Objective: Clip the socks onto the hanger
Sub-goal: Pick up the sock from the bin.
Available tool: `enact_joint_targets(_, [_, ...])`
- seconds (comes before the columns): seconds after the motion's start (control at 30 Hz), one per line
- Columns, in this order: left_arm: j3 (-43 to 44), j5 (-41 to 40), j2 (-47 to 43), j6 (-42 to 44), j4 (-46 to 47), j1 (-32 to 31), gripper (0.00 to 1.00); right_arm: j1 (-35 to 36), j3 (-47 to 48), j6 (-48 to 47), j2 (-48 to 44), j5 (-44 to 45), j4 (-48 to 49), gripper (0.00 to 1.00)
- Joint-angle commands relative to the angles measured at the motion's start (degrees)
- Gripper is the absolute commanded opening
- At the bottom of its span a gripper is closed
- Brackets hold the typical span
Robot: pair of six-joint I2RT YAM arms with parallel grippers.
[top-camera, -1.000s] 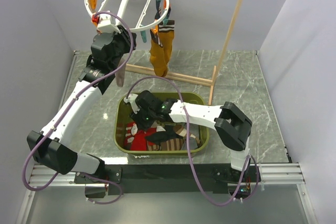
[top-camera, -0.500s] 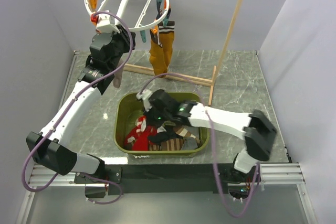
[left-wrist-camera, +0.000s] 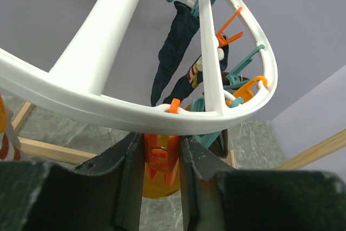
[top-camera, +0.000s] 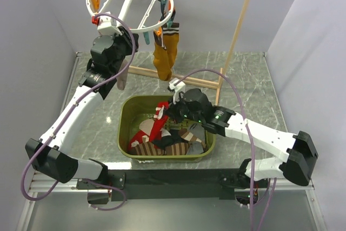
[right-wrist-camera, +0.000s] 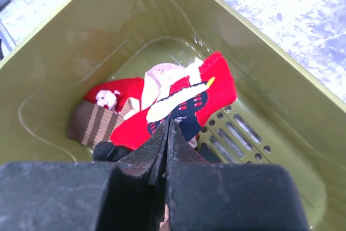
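The white ring hanger hangs from the rack rod at the back left. A mustard sock and a dark sock hang from its clips. Just under the ring, my left gripper is shut on an orange clip; in the top view this gripper sits at the ring's near-left rim. My right gripper is shut on a red sock with navy and white marks. In the top view this gripper holds the sock up over the basket. More socks lie in the basket.
The olive green basket stands mid-table, with a brown striped sock and another red sock inside. The wooden rack crosses the back. A grey-taupe sock hangs beside my left arm. Teal and orange clips dangle from the ring.
My right gripper has shut on the red sock and pulled it up and to the right out of the pile. The left gripper has stayed on the orange clip.
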Motion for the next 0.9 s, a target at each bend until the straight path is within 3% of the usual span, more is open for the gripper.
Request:
enact_joint_targets(0.0, [-0.19,-0.29,-2.74,-1.04,3.56,0.37,0.17,-1.56,-2.01,2.61,-5.10,-0.65,8.44,0.00])
enact_joint_targets(0.37, [-0.19,0.23,-2.92,-0.69,3.83,0.37,0.16,-3.86,-4.29,-2.93,-3.35,-1.63,-12.02,0.02])
enact_joint_targets(0.47, [0.51,1.11,-2.66,-0.69,3.56,0.37,0.16,-4.47,-6.23,-1.00,-4.76,-1.28,-13.70,0.18])
enact_joint_targets(0.5, [0.86,1.55,-2.31,-0.78,3.39,0.29,0.16,-4.65,-5.79,-0.56,-5.46,-1.02,-14.14,0.34])
enact_joint_targets(0.57, [0.86,3.12,-2.13,-1.31,3.04,0.37,0.16,-4.82,-4.57,0.41,-5.73,-0.23,-15.63,0.52])
enact_joint_targets(0.67, [-0.01,2.96,-2.13,-2.19,2.68,0.37,0.15,-5.09,-0.62,0.42,-4.77,0.48,-17.13,0.61])
enact_joint_targets(0.87, [-0.46,2.60,-2.22,-2.10,1.81,0.37,0.15,-5.09,8.00,3.13,6.37,4.52,-19.32,0.63])
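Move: The right hand still pinches the red sock. The tan-brown sock in the bin, over which it is let go, lies about 2 cm back, 6 cm to the right and 14 cm below. At like depth, the grey sock is 11 cm right and 2 cm back, the black sock 4 cm left and 4 cm back. From the left hand, the tan-brown sock lies some 22 cm back, 24 cm right, 35 cm below. The right hand swings about 7 cm right and down, opens to release the red sock, then rises forward-left. ##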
